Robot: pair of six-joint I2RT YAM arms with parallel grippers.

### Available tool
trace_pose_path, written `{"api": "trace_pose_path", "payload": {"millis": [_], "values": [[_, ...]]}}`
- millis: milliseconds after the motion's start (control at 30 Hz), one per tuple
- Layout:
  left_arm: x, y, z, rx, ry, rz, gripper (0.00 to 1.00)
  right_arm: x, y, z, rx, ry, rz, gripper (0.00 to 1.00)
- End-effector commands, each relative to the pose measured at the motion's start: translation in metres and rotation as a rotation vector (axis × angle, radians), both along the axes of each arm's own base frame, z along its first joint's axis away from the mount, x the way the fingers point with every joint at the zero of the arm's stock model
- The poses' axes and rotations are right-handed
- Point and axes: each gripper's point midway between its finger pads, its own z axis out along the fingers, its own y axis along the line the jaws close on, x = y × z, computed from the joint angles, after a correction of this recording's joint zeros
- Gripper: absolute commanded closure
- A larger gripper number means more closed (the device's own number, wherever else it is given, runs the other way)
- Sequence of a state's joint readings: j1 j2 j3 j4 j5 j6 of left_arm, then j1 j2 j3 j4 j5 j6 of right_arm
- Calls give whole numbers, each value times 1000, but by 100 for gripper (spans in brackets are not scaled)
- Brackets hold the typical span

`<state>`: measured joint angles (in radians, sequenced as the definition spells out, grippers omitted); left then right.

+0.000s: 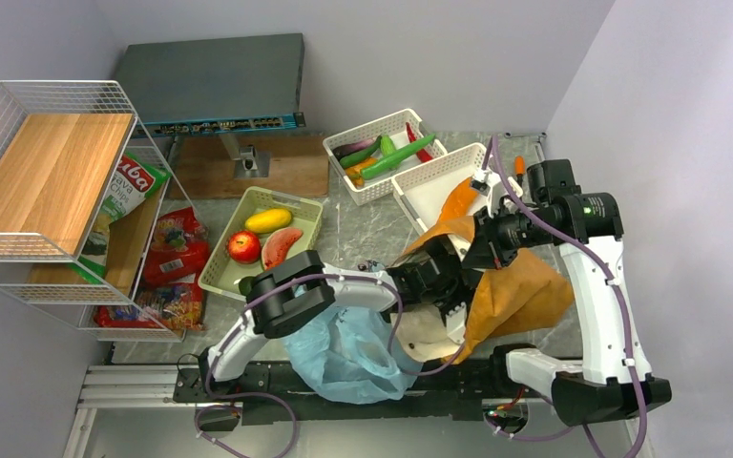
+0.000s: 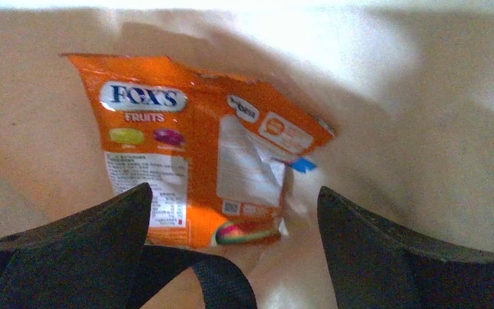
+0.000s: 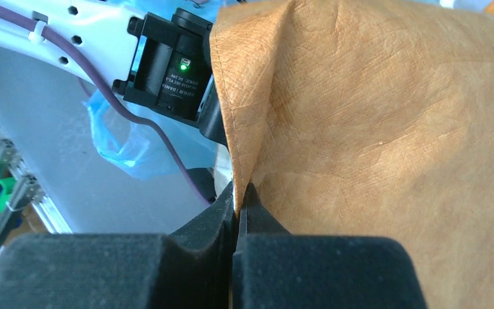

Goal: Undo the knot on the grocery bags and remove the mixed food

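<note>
The mustard-brown tote (image 1: 520, 291) lies open on the table, with the light-blue plastic bag (image 1: 344, 358) crumpled to the left of it. My left gripper (image 2: 233, 190) reaches into the tote's mouth, its jaws wide open and empty. Just beyond the fingertips an orange FOX'S snack pack (image 2: 193, 148) lies on the cream lining (image 2: 424, 129), and a black strap (image 2: 225, 283) crosses below. My right gripper (image 3: 238, 190) is shut on the tote's brown edge (image 3: 373, 129) and holds it up. Mango (image 1: 268, 220), apple (image 1: 243, 246) and watermelon slice (image 1: 282, 248) sit in a green basket (image 1: 305, 202).
A white basket (image 1: 345, 176) at the back holds a cucumber (image 1: 396, 157) and other vegetables; a second white basket (image 1: 429, 191) stands beside it. A wire shelf (image 1: 48, 172) with snack packs (image 1: 174, 258) fills the left. A grey box (image 1: 210, 81) sits at the rear.
</note>
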<state>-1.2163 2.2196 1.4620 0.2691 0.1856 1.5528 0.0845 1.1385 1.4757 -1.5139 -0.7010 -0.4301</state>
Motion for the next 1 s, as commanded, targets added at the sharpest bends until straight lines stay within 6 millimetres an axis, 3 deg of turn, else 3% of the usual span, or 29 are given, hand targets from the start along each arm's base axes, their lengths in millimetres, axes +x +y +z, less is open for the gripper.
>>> {"api": "trace_pose_path", "payload": {"millis": [0,100,167,200,300,367,433,500,567,667,800,833,967], "values": [[-7,29,20,61,-68,-2,1,-3,40,44,259,-69,37,100],[-8,30,11,66,-53,-13,1,-11,46,34,306,28,26,100],[8,20,-6,102,-31,33,1,-17,48,24,318,93,25,100],[19,14,-26,133,-39,55,1,-18,47,22,316,101,19,100],[48,3,-46,124,-112,88,1,-17,45,22,296,82,-7,100],[54,2,-53,107,-130,84,21,-15,43,21,283,91,-22,100],[54,4,-51,85,-125,84,53,-12,41,22,268,87,-43,100],[52,7,-38,44,-109,97,82,-8,38,24,247,61,-73,100],[48,14,-20,-11,-89,117,100,-1,33,25,217,29,-112,100],[39,28,25,-155,-60,137,100,16,18,31,130,-75,-166,100],[24,62,90,-294,60,141,100,50,-28,24,-154,-240,-247,100],[20,71,100,-308,97,135,100,57,-44,22,-237,-281,-267,100],[10,100,130,-356,238,137,100,61,-71,14,-393,-365,-264,100]]}}
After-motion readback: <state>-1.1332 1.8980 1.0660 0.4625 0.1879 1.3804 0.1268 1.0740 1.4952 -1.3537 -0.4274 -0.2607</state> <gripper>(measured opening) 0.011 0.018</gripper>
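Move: The orange pack of Fox's sweets lies down in the canvas bag, about 4 cm to the right of the left hand, 3 cm ahead and 4 cm below, with the bag's black strap some 4 cm ahead, 2 cm to the right and 1 cm above the hand. The white basket is roughly 20 cm ahead and 5 cm to the left, 4 cm lower. From the right hand, the pack is about 8 cm ahead, 5 cm to the right and 20 cm below. Deep in the canvas bag, the left hand first eases about 3 cm to its left, then pushes forward, down and to the right onto the orange pack, its wide-open fingers shutting fully to pinch the pack's edge, and draws it left and up, by roughly 9 cm leftward and 8 cm upward. The right hand keeps its pinch on the bag's rim, shifting it about 3 cm left and slightly back before pulling it some 5 cm forward and to the right, off to the side of the left arm, while the wrist tilts and turns a little clockwise. ##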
